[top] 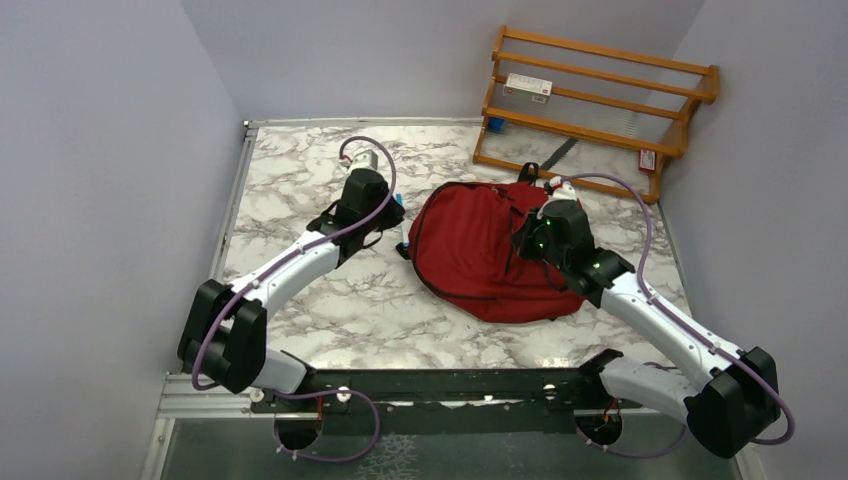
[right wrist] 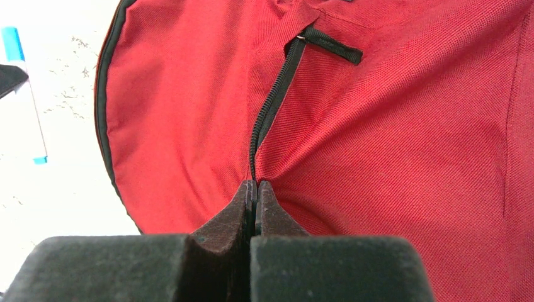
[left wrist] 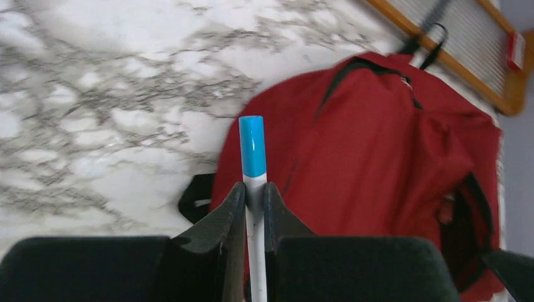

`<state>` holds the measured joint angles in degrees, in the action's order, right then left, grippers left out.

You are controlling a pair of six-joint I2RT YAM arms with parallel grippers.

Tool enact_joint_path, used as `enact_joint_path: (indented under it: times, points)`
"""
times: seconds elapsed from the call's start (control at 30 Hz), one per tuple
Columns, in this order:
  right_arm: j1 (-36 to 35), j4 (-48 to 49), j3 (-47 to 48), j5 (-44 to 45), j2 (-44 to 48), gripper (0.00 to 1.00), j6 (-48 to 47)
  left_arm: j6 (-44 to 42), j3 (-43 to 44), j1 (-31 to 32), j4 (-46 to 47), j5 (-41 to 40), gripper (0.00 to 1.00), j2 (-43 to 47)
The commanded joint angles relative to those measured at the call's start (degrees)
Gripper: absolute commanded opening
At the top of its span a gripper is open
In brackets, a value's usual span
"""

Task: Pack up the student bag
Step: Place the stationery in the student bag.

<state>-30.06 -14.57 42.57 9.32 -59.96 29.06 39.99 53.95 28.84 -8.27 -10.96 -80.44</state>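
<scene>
The student bag [top: 470, 250], dark red with black zippers, lies flat in the middle of the marble table. My left gripper [left wrist: 254, 189] is shut on a white marker with a blue cap [left wrist: 252, 148], which sticks out past the fingertips just left of the bag [left wrist: 378, 145]. In the top view this gripper [top: 401, 236] hovers at the bag's left edge. My right gripper [right wrist: 256, 184] is shut over the bag [right wrist: 409, 126], pinching the puckered fabric where the black zipper [right wrist: 274, 100] runs into its tips. From above, that gripper [top: 522, 240] sits on the bag's right part. The marker [right wrist: 25, 107] also shows at the far left.
A wooden rack [top: 600, 100] stands at the back right, holding a small white and red box [top: 528, 88]. Grey walls close in on the left, back and right. A black strap loop [left wrist: 195, 198] lies on the table at the bag's edge.
</scene>
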Motion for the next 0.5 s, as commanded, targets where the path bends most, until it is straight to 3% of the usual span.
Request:
enact_joint_path:
  times: [0.0, 0.13, 0.47]
  points:
    - [-0.52, 2.0, 0.43, -1.02, -0.64, 0.01, 0.16, -5.16, 1.25, -0.07, 13.78, 24.81, 0.0, -2.86]
    - [-0.49, 1.6, 0.68, -1.15, -0.23, 0.01, 0.3, -5.8, 1.61, 1.47, 19.73, 33.98, 0.0, -6.25]
    - [-0.52, 0.01, 1.14, 3.03, 1.61, 0.01, -0.88, -8.66, 10.38, 6.73, 22.59, 44.67, 0.0, -15.58]
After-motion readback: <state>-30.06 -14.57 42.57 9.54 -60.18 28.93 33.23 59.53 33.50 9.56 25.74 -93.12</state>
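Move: The bag's pocket opening, where the marker is being taken, lies about 24 cm to the left hand's right, some 7 cm back and a few centimetres lower. The right gripper stands on its far edge, roughly 26 cm right and 6 cm back of the left hand. The black strap end lies on the table 8 cm back and 13 cm below, level sideways. From the right hand, the opening is right at the fingertips, about 2 cm left, 2 cm back and 3 cm lower. The blue-and-white marker, still pinched in the left fingers, is swept some 14 cm to the right over the bag's near-left part towards the pocket opening, nearly level, drawing back about 3 cm after the start. The left wrist swings about 40 degrees clockwise on the way, its left side dipping a little. The right gripper stays put, shut on the pocket's edge. ##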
